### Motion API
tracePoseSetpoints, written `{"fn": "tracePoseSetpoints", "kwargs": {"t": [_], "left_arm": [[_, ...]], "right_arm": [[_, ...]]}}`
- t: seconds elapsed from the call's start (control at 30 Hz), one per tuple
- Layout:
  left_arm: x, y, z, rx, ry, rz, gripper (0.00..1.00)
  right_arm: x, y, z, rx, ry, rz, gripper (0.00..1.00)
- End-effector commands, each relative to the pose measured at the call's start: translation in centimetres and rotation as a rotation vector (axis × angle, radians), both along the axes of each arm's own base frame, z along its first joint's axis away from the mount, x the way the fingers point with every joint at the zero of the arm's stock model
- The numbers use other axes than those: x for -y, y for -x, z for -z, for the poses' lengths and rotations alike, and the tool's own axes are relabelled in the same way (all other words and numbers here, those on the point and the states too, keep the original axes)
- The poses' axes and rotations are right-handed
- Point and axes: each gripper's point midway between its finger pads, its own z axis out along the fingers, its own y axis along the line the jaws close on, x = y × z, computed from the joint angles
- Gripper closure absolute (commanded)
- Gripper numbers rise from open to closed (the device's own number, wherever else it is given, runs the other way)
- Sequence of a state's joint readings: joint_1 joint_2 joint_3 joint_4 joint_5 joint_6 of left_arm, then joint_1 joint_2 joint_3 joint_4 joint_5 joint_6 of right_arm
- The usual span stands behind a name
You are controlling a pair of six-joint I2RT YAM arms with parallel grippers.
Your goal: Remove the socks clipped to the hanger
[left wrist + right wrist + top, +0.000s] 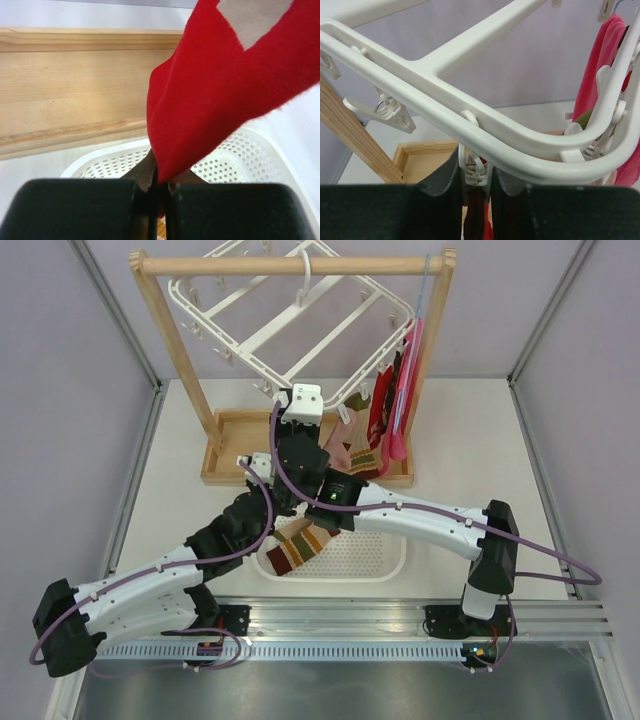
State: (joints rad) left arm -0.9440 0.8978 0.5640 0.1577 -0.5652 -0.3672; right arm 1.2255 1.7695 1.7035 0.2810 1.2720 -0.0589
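Observation:
The white hanger (300,320) hangs from the wooden rack, and its frame (470,95) fills the right wrist view. My right gripper (477,185) is shut on one dangling white clip (479,172), a finger pressed on each side. A red sock (477,220) hangs below that clip. My left gripper (161,182) is shut on the lower end of the same red sock (225,90), which has a pale mark. In the top view both grippers meet under the hanger's near corner, right gripper (300,415) above left gripper (262,480). More socks (378,415) hang clipped at the right.
A white perforated basket (370,555) sits near the arms and holds a brown striped sock (295,545). The wooden rack's base tray (70,95) lies just behind it. A pink-red cloth (600,65) hangs at the rack's right post. An empty clip (385,112) dangles at the left.

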Motion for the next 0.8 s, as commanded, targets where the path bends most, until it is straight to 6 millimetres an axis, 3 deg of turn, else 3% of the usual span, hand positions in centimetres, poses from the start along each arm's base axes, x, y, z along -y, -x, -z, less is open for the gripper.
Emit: {"fn": "tracePoseSetpoints", "kwargs": {"t": [0.0,0.23,0.33,0.4,0.47,0.77], "left_arm": [[0.8,0.3,-0.3,-0.005,0.035,0.025,0.98],[0.1,0.7,1.5,-0.034,0.014,0.01,0.98],[-0.1,0.9,2.0,-0.045,0.023,0.007,0.98],[-0.1,0.9,2.0,-0.047,0.029,0.006,0.98],[0.1,0.9,1.7,-0.045,0.035,0.014,0.98],[0.4,1.0,1.3,-0.041,0.04,0.019,0.98]], "right_arm": [[1.0,-0.1,-1.6,0.016,-0.047,0.056,0.99],[1.8,0.1,-2.7,0.031,-0.066,0.041,0.99],[1.5,0.2,-3.1,0.039,-0.107,-0.021,0.62],[1.7,0.0,-2.6,0.019,-0.084,-0.035,0.26],[2.0,0.1,-2.5,0.014,-0.102,-0.036,0.13],[2.9,0.2,-2.3,0.014,-0.101,-0.026,0.12]]}}
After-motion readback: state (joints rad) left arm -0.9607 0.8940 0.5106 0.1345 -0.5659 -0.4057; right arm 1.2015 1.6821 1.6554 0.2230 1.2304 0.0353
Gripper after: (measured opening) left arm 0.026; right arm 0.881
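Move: I still have the lower end of the red sock pinched in my left hand. Its clip is about 18 cm above that hand, 6 cm ahead and 2 cm right. The basket's middle lies some 17 cm below, 4 cm back and 8 cm right. My right fingers are already closed on that clip, practically at the hand point. An empty clip hangs about 6 cm left and 3 cm ahead of the right hand, the pink sock some 10 cm right, 2 cm ahead and 9 cm lower. I keep squeezing the clip with my right fingers while my left hand, holding the red sock's end, drops about 3 cm and draws slightly back, away from the clip towards the basket. Then my right fingers spread wide, let go of the clip, and that hand eases about 2 cm right and 1 cm up. ##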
